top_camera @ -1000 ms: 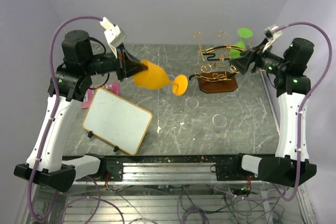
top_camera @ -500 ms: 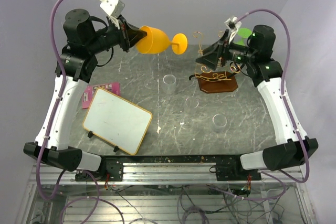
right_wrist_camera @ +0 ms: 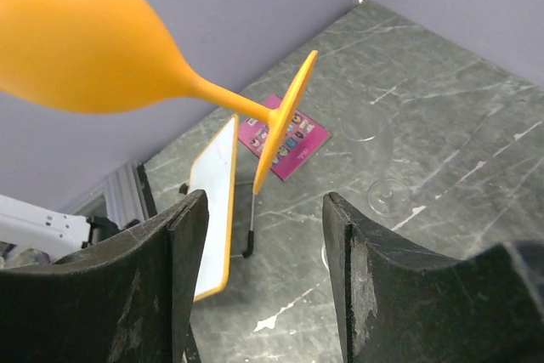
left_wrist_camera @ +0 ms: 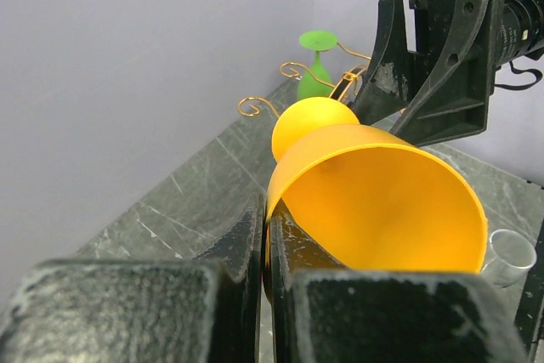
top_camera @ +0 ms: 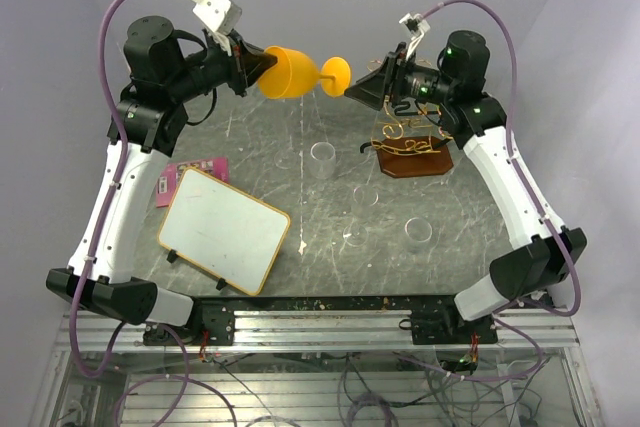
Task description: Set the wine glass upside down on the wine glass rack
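Observation:
The orange wine glass lies on its side high above the table, foot pointing right. My left gripper is shut on its rim, as the left wrist view shows. My right gripper is open, its fingers just short of the glass's foot, not touching it. The wine glass rack, gold wire on a brown wooden base, stands at the back right below my right arm. In the left wrist view its wires carry a green glass hung upside down.
A white board with an orange frame leans at the front left, a pink card behind it. Several clear glasses stand mid-table, among them one and another. The back wall is close behind both grippers.
My right arm has swung left, from the rack up to the orange glass's foot. My left arm lifted the glass and now holds it nearly still.

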{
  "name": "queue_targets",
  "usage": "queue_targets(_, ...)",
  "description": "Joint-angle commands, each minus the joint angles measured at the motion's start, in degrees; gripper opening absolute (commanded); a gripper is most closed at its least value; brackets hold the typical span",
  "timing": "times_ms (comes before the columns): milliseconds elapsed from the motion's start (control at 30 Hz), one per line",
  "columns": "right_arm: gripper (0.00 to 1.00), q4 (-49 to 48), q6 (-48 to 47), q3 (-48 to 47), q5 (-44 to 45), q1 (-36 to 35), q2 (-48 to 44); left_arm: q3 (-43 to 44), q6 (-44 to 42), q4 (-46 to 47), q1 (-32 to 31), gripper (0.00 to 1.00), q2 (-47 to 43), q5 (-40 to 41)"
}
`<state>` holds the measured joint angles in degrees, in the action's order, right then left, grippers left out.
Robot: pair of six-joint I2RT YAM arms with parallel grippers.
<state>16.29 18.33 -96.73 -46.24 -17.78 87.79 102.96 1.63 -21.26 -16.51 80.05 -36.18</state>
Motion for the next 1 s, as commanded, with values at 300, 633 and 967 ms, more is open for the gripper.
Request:
queue_targets(300,0.35,-3.5,9.5,-4.7,3.2,-1.3,3.9,1.5,-7.2,0.4,-2.3,0.07,-0.7,2.7)
queue_targets(633,0.25,-5.1,14.0,-5.0,2.1,-1.4,5.9,1.5,-9.3,-0.3,-3.1,0.07,-0.1,2.0)
queue_targets(967,0.09,-4.9,15.3,-4.9,3.6,-2.1,7.3,1.1,-12.0,-1.4,-4.6,0.07,0.3,4.4)
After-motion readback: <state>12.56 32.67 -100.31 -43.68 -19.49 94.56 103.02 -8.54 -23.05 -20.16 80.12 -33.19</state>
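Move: The right hand's open fingers face the orange wine glass's foot, about 5 cm to its left, 3 cm ahead and a touch higher. The rack stands roughly 15 cm to this hand's right, 5 cm farther out and some 25 cm lower; the green glass on it is about 18 cm right, 8 cm out and 12 cm below. From the left hand, which pinches the bowl's rim, the foot lies about 12 cm right, 2 cm back and 5 cm lower. The right fingers, half open at first, close almost shut on the near edge of the orange glass's foot as that hand eases about 2.5 cm forward and as much to the left, rolling some 10 degrees. The left hand keeps its pinch on the bowl's rim, drifting about 1 cm to the right towards the other gripper with a slight tilt. ##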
